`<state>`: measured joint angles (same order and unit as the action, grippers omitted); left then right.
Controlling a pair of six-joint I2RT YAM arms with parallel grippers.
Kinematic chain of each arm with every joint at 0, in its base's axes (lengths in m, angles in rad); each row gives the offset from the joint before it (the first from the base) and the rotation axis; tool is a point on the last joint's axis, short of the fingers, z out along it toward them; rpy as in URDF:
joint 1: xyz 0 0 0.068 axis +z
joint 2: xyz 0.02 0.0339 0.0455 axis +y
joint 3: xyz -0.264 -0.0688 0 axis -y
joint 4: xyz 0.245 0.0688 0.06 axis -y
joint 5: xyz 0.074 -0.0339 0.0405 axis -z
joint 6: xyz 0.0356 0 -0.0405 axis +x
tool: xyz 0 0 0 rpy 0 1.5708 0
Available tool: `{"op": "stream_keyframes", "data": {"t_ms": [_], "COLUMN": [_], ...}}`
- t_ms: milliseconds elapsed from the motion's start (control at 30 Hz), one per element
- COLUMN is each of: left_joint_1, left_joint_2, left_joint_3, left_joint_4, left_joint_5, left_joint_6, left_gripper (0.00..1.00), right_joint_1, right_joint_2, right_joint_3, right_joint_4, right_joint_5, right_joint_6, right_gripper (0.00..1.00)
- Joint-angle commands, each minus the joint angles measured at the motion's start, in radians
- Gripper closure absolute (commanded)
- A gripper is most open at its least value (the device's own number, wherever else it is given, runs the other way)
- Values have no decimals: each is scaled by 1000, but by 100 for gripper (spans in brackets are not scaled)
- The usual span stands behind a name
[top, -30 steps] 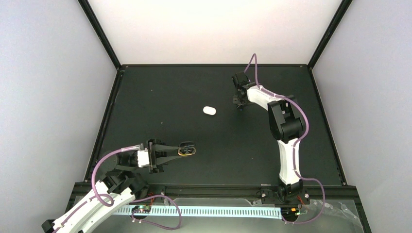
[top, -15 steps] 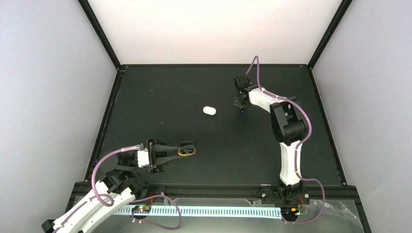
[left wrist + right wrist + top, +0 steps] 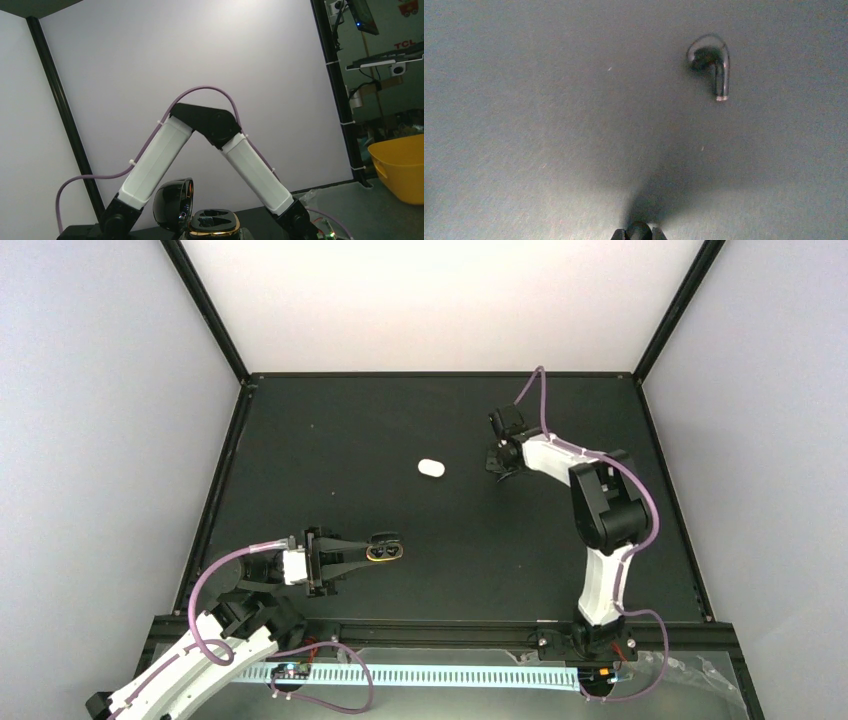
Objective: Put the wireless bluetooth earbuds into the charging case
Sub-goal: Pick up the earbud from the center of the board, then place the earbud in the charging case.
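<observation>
The charging case (image 3: pixel 390 551) is glossy black with a gold rim, not white. My left gripper (image 3: pixel 376 552) is shut on it near the table's front left. In the left wrist view the case base (image 3: pixel 214 223) shows two empty dark recesses, and its lid (image 3: pixel 171 204) stands open at the left. My right gripper (image 3: pixel 498 461) is at the back right, pointing down at the table. A small dark rounded earbud (image 3: pixel 639 230) sits pinched between its fingertips. A second dark earbud (image 3: pixel 712 61) with a short stem lies loose on the table ahead of it.
A small white oval object (image 3: pixel 430 468) lies on the black table between the two arms. Black frame posts and white walls enclose the table. The right arm's elbow (image 3: pixel 603 502) rises over the right half.
My right gripper has narrowed onto the small dark earbud, and its wrist and elbow have shifted a little to the right. The left arm and the case have not moved.
</observation>
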<state>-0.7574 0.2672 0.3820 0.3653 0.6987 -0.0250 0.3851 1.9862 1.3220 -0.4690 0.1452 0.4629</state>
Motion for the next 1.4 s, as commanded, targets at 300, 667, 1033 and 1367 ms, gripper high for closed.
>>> {"op": "stream_keyframes", "data": {"t_ms": [300, 667, 1033, 1367], "left_joint_1": [-5, -7, -8, -26], "left_joint_2": [22, 172, 465, 653], "left_joint_3": [-5, 91, 194, 262], "left_joint_4": [56, 203, 550, 802], "left_joint_5": [-37, -106, -178, -170], "left_joint_6": [-20, -59, -189, -399], "left_gripper": [98, 98, 98, 98], "right_joint_1": [97, 307, 323, 366], "right_joint_2": [-597, -1070, -1185, -1191], "right_joint_3": [-312, -326, -334, -408], "right_joint_4": [428, 568, 795, 964], "right_joint_5": [-205, -274, -515, -579], "right_joint_6": [49, -49, 28, 59], "right_gripper": [99, 99, 99, 99]}}
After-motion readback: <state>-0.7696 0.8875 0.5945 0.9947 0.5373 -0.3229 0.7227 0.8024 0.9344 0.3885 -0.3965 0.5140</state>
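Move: The right hand, already pinching one earbud close over the board, has the open charging case about 37 cm back, 24 cm to its left and 33 cm higher. From the right hand, a loose earbud lies some 6 cm ahead and 3 cm right, and the white case 17 cm left, 1 cm ahead. For the left hand, which holds the charging case, the pinched earbud is about 37 cm ahead, 24 cm right and 33 cm below. Right hand lifts its pinched earbud 48 cm and back, levelling towards the case, which the left raises 8 cm forward. ##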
